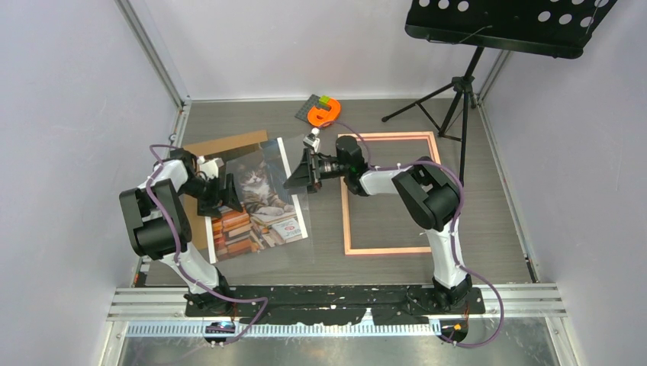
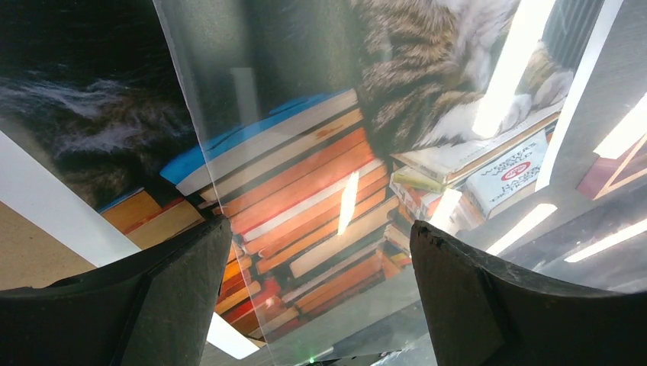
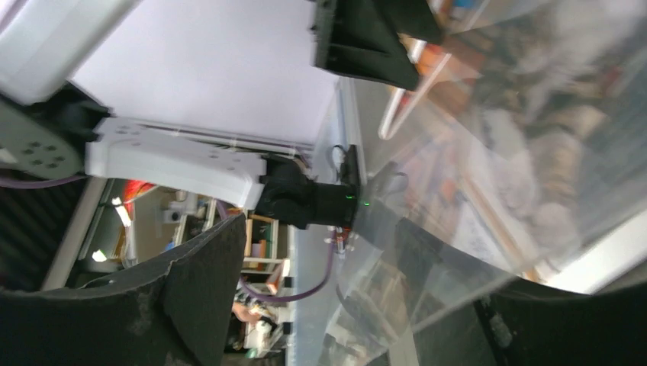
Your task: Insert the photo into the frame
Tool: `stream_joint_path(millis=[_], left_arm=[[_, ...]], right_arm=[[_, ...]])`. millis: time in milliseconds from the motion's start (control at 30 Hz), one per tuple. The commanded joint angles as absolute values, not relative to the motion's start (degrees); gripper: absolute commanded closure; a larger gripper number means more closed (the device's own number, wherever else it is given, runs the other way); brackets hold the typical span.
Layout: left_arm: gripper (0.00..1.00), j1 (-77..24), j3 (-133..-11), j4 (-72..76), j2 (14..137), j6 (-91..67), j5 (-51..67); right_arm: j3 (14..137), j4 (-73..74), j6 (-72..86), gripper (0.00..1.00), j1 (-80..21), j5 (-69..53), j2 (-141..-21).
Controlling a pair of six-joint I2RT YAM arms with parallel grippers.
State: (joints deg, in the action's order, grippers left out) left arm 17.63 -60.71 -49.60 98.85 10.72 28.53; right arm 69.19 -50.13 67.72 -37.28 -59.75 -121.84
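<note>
The photo (image 1: 259, 202), a cat on stacked books with a white border, lies left of centre on a brown backing board (image 1: 225, 143). A clear sheet (image 1: 301, 229) lies over it and reaches past its right side. The pink frame (image 1: 385, 250) lies flat to the right. My left gripper (image 1: 229, 192) stands open at the photo's left part. In the left wrist view its jaws (image 2: 320, 297) hang wide over the books of the photo (image 2: 305, 175). My right gripper (image 1: 300, 171) is at the sheet's upper right edge. There its jaws (image 3: 366, 274) stand wide, with the clear sheet (image 3: 458, 191) reaching between them.
An orange ring with a green block (image 1: 324, 113) sits on a dark card at the back. A black music stand (image 1: 465, 84) stands at the back right, its legs beside the frame. White walls close in the table on three sides.
</note>
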Motion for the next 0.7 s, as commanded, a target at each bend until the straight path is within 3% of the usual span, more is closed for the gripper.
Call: stream_joint_path(millis=[0, 333, 467, 667], left_arm=[[0.09, 17.2, -59.2, -46.7, 100.2, 11.3, 30.3], [0.09, 17.2, -58.9, -46.2, 99.7, 11.3, 30.5], [0.09, 17.2, -58.7, -46.0, 99.1, 11.3, 30.5], [0.08, 17.2, -59.4, -47.3, 98.0, 11.9, 32.0]], right_arm=[[72.3, -30.1, 50.1, 0.23, -37.4, -55.6, -116.9], [74.8, -18.6, 43.5, 0.37, -37.6, -51.3, -117.2], [75.4, -19.2, 44.4, 0.53, -37.6, -51.4, -117.9], [76.5, -17.7, 43.4, 0.87, -37.0, -51.5, -117.1]])
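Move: The clear sheet curls up off the photo. Its raised right edge is about 6 cm below the right hand, 1 cm ahead and 1 cm to the right. From that hand the photo's middle lies roughly 9 cm left, 1 cm back and 16 cm down; the wooden frame's middle is some 27 cm right, 1 cm ahead and equally low. From the left hand that sheet edge is about 18 cm right, 2 cm ahead and 6 cm higher. Downward by about 6 cm goes the right hand, its left-pointing fingers tipping some 15 degrees toward the table, with a slight drift forward. Once it has sunk to the sheet's raised right edge, the wide-open fingers close most of the way and pinch the clear sheet between their tips. ##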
